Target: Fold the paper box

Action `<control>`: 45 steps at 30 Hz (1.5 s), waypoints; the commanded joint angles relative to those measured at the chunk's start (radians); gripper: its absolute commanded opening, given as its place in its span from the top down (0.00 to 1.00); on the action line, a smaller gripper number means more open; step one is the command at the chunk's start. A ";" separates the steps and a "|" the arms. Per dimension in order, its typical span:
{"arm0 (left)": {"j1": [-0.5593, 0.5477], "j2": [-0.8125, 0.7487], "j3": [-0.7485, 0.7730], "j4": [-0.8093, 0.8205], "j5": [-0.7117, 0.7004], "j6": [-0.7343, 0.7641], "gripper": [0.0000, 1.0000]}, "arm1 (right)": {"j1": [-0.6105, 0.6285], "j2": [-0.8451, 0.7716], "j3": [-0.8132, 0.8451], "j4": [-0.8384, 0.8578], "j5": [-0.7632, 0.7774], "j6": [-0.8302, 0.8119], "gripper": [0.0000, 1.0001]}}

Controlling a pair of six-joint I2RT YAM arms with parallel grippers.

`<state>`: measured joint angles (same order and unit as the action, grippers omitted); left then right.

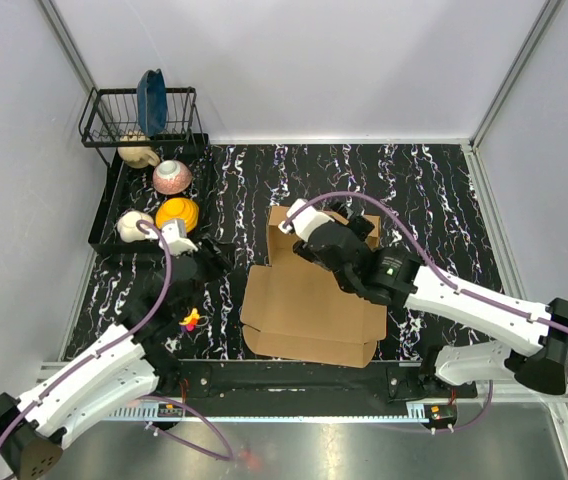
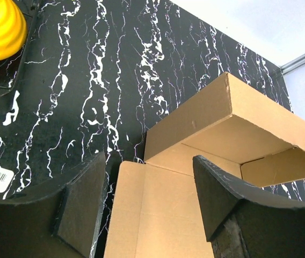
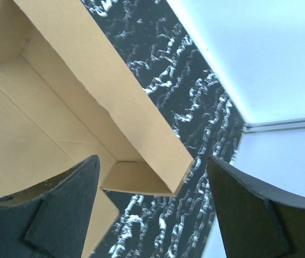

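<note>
The paper box (image 1: 304,310), brown corrugated cardboard, lies in the middle of the black marbled table with its base flat and its far wall folded upright (image 1: 282,222). Near the box's left edge my left gripper (image 1: 218,258) is open and holds nothing. In the left wrist view the left gripper (image 2: 148,161) faces the box (image 2: 163,215), whose raised wall (image 2: 195,115) stands beyond. My right gripper (image 1: 357,224) hovers over the box's far right part, open and empty. The right wrist view has the right gripper (image 3: 152,161) framing the raised wall's corner of the box (image 3: 88,86).
A black wire rack (image 1: 139,110) with a blue plate (image 1: 151,100) stands at the back left. Its black tray (image 1: 104,215) carries a pink bowl (image 1: 172,176), a yellow bowl (image 1: 177,212) and pale dishes (image 1: 132,226). A small colourful toy (image 1: 191,320) lies by the left arm.
</note>
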<state>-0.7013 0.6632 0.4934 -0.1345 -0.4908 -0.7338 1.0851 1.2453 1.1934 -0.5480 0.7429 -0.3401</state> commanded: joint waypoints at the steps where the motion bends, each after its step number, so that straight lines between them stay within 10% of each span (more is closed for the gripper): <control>1: 0.003 -0.065 -0.013 -0.039 -0.022 -0.018 0.31 | 0.033 0.046 -0.021 0.065 0.182 -0.189 0.15; 20: 0.003 -0.129 -0.032 -0.106 -0.026 -0.019 0.31 | 0.079 0.307 -0.002 0.213 0.216 -0.322 0.21; 45: 0.003 -0.140 -0.039 -0.106 -0.029 -0.015 0.31 | 0.001 0.365 -0.023 0.283 0.227 -0.373 0.66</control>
<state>-0.7013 0.5316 0.4572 -0.2546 -0.5026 -0.7532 1.0882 1.6157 1.1698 -0.3088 0.9527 -0.6937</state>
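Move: The right gripper hangs open above and just short of the back wall's top flap, whose middle is about 6 cm ahead, 4 cm left and 7 cm below. The left side wall's middle stands some 15 cm left, 4 cm ahead and 12 cm below; the right side wall's is 7 cm right and as far out and down. The large flat panel lies 10 cm back, 5 cm left, 20 cm below. For the left hand, the flap is about 20 cm right, 7 cm ahead, level. Sink the right gripper about 8 cm towards the top flap's near edge, easing left and rolling some 30 degrees so its left side drops. Then push forward with a small shift right, closing the fingers from wide to a bit over a third so the edge comes between the tips. Ease the left gripper, still open, a couple of centimetres back and left, away from the box. ##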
